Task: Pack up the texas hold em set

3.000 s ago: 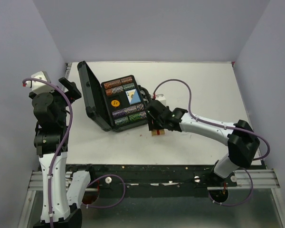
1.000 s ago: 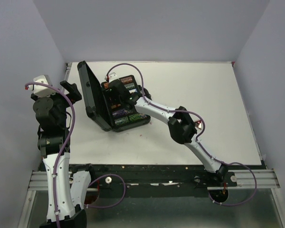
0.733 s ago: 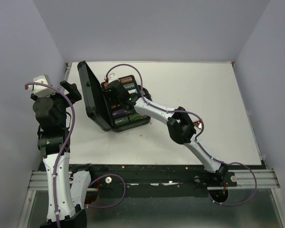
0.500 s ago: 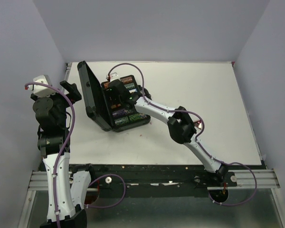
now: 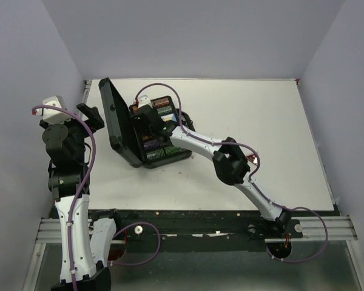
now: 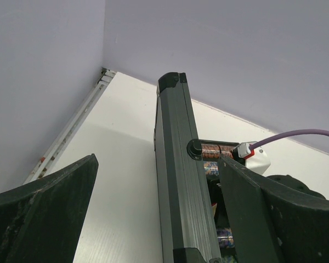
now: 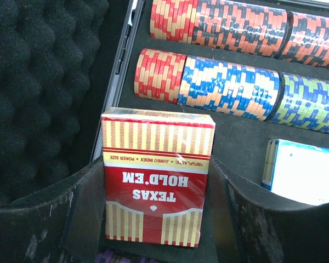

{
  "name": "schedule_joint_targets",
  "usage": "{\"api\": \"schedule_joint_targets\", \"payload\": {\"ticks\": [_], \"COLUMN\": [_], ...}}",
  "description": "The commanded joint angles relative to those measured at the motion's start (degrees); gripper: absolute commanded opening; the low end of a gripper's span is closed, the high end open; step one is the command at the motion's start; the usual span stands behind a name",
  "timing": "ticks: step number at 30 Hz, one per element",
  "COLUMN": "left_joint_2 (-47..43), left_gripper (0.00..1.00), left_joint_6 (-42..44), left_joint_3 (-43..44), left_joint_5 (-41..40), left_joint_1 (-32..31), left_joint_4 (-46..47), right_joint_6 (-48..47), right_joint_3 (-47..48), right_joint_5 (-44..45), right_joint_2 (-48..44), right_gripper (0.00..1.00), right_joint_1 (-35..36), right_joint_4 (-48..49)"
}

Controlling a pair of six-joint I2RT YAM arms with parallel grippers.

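Observation:
The black case (image 5: pixel 122 130) lies open at the table's back left, its lid (image 6: pixel 178 181) standing up. Rows of multicoloured poker chips (image 7: pixel 230 87) fill its tray, and a blue card deck (image 7: pixel 301 172) lies in the middle slot. My right gripper (image 7: pixel 156 183) is shut on the red card deck (image 7: pixel 156 203), held just above the tray beside the foam-lined lid. From above, the right gripper (image 5: pixel 147 121) reaches over the case's middle. My left gripper (image 6: pixel 159 160) is open and hangs left of the lid, well apart from it.
The right arm (image 5: pixel 230 160) stretches diagonally across the white table (image 5: pixel 261 115) from the near right. Grey walls close in the back and both sides. The left arm (image 5: pixel 64 151) stands upright by the left wall.
The right arm has carried the red deck from the table in front of the case to over the tray, and edged slightly within the last second. The left arm has barely moved.

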Motion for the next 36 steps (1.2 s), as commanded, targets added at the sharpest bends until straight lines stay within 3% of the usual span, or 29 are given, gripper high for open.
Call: {"api": "schedule_joint_targets", "payload": {"ticks": [1, 15, 19, 25, 29, 36], "left_joint_2": [-0.15, 0.03, -0.24, -0.41, -0.50, -0.59], "left_gripper": [0.99, 0.99, 0.99, 0.99, 0.99, 0.99], "left_joint_6": [-0.54, -0.62, -0.54, -0.27, -0.27, -0.27], "left_joint_3": [-0.61, -0.61, -0.43, -0.43, -0.43, -0.52], "left_joint_5": [1.13, 1.21, 0.34, -0.02, -0.11, -0.02], "left_joint_1": [0.46, 0.55, 0.55, 0.55, 0.55, 0.55], "left_joint_4": [1.32, 1.15, 0.88, 0.88, 0.79, 0.97], "right_joint_6": [-1.02, -0.40, -0.48, -1.28, -1.28, -1.28], "right_joint_3": [-2.74, -1.59, -1.24, 1.31, 0.26, -3.78], "right_joint_5": [4.17, 3.48, 2.60, 3.03, 2.60, 0.23], "right_joint_2": [0.01, 0.27, 0.27, -0.60, -2.89, -7.72], "right_gripper": [0.01, 0.01, 0.44, 0.86, 0.95, 0.97], "right_joint_1": [1.77, 2.04, 2.04, 1.60, 0.90, 0.28], "right_joint_4": [-13.76, -18.17, -16.85, -15.53, -13.51, -8.33]}}
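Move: The Texas Hold'em card box is already between the right fingers, with its far end tipped up. The well it goes into is about 3 cm below that hand and 1 cm ahead. From the hand, the blue-white card deck lies some 8 cm right and 4 cm ahead, and the blue-orange chip row 7 cm ahead and 3 cm right. The purple chip row is 4 cm back and 6 cm right. From the left hand the well is about 14 cm ahead, 18 cm right and 30 cm below. The card box, still pinched at its two long sides, is first eased barely half a centimetre back and right over its well. The right fingers then open from their grip to nearly full width and let go, while the hand draws about 2 cm right and 1 cm back at nearly the same height, its left side dipping some 5 degrees. ##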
